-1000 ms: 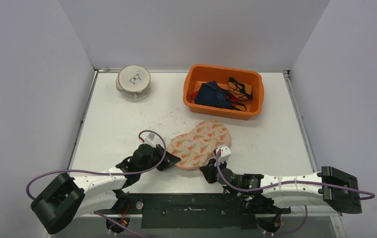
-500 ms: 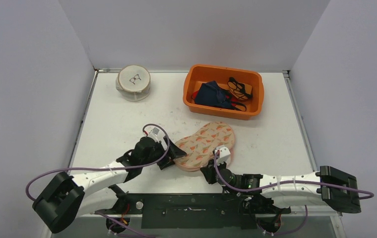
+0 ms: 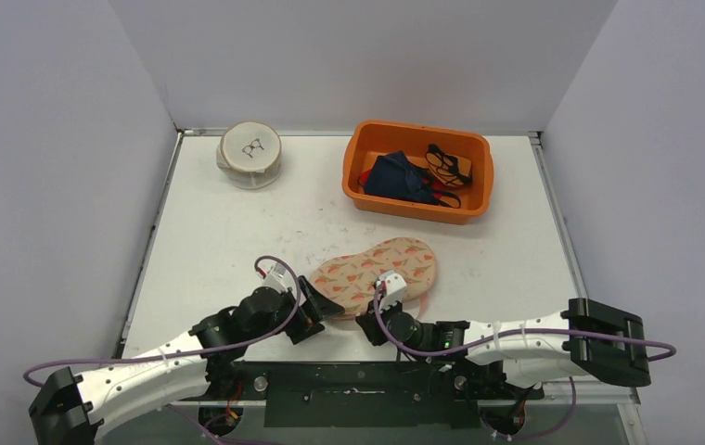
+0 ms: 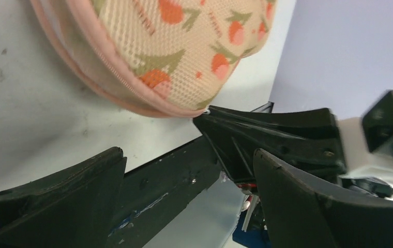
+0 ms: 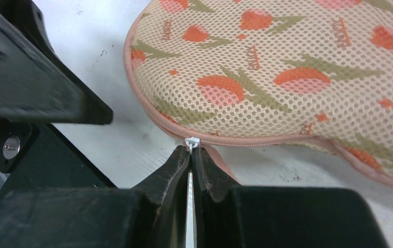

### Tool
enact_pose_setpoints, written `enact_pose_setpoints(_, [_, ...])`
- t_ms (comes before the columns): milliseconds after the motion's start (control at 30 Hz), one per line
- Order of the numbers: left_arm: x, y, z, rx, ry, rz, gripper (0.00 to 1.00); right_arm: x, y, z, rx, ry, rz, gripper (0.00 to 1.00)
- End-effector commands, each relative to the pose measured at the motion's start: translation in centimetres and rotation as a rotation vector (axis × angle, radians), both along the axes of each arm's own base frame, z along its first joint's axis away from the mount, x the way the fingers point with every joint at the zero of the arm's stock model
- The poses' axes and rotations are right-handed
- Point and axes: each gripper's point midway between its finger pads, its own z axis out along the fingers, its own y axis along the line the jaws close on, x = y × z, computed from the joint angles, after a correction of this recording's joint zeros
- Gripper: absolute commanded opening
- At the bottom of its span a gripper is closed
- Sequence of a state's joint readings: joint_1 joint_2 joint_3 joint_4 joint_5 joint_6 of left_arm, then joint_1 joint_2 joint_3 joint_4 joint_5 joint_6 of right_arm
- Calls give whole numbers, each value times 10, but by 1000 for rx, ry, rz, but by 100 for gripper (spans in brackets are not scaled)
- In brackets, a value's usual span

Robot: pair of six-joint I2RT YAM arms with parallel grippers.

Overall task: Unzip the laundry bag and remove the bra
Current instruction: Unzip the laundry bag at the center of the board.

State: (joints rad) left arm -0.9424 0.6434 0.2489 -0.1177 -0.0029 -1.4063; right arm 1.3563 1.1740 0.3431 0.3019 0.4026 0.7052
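The laundry bag (image 3: pixel 381 267) is a peach mesh pouch with an orange tulip print, lying flat near the table's front edge; its zip (image 5: pixel 267 141) runs shut along the near rim. My right gripper (image 5: pixel 191 151) is shut on the small white zipper pull (image 5: pixel 192 141) at the bag's near-left edge, low over the table (image 3: pixel 367 324). My left gripper (image 4: pixel 188 155) stands open and empty just left of the bag's end (image 3: pixel 316 311), apart from the mesh (image 4: pixel 184 46). The bra is hidden.
An orange basin (image 3: pixel 356 184) with dark blue and black garments stands at the back right. A round white mesh container (image 3: pixel 250 155) sits at the back left. White walls close in both sides, and the black mounting rail (image 3: pixel 358 378) runs just below the grippers.
My left gripper has opened, let go of the bag's left end and drawn back towards the near edge. My right gripper, still pinching the pull, has slid left, and the bag has turned slightly.
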Motion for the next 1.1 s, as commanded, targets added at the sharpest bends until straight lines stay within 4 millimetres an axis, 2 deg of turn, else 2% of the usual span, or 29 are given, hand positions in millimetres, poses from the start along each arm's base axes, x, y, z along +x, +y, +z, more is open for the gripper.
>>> enact_pose_setpoints(0, [4,-11,-3,-40,34,64,92,-1,36,33,99,-40,70,5])
enact_pose_setpoints(133, [11,-23,3,-38,29,82,92,-6,46,33,115,-42,113,5])
enact_pose_setpoints(200, [17,-21,-2,-36,43,132,91,-9,49,34,131,-42,135,5])
enact_pose_setpoints(233, [21,-19,-4,-42,48,160,87,-11,50,35,143,-42,148,5])
enact_pose_setpoints(333, [29,-16,-4,-84,52,227,66,-14,50,36,156,-40,165,5])
enact_pose_setpoints(433, [34,-16,0,-80,40,248,56,-14,47,34,146,-36,160,5])
enact_pose_setpoints(567, [37,-14,-2,-66,36,269,47,-14,45,32,146,-33,155,5])
enact_pose_setpoints(700, [37,-11,-9,-57,45,278,28,-14,45,30,141,-31,152,5])
enact_pose_setpoints(933, [37,-6,-11,-65,41,294,2,-8,37,23,109,-24,99,5])
enact_pose_setpoints(1067, [36,-3,-13,-59,38,296,0,-4,27,17,82,-17,47,5])
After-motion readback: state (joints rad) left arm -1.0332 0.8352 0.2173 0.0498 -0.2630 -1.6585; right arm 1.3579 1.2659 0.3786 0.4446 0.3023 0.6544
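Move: The near left edge of the laundry bag, where the open left fingers will shut, lies about 4 cm ahead of the left hand, 4 cm to its right and 4 cm lower. The zip pull, already held by the right fingers, is some 6 cm right of the left hand, 2 cm ahead and 4 cm below; the bag's middle is about 10 cm ahead and 10 cm right. From the right hand, that edge is roughly 2 cm ahead and 2 cm left, about level. The left hand dips about 3.5 cm, drawing back slightly, then pushes some 3.5 cm forward over the near left edge of the bag while turning about 15 degrees counter-clockwise, and its wide-open fingers shut to pinch the rim just beyond the zip pull. Meanwhile the right hand, keeping its grip on the pull, carries it about 3.5 cm left towards the left hand, with a little back and up, then holds nearly still while the left fingers close. ##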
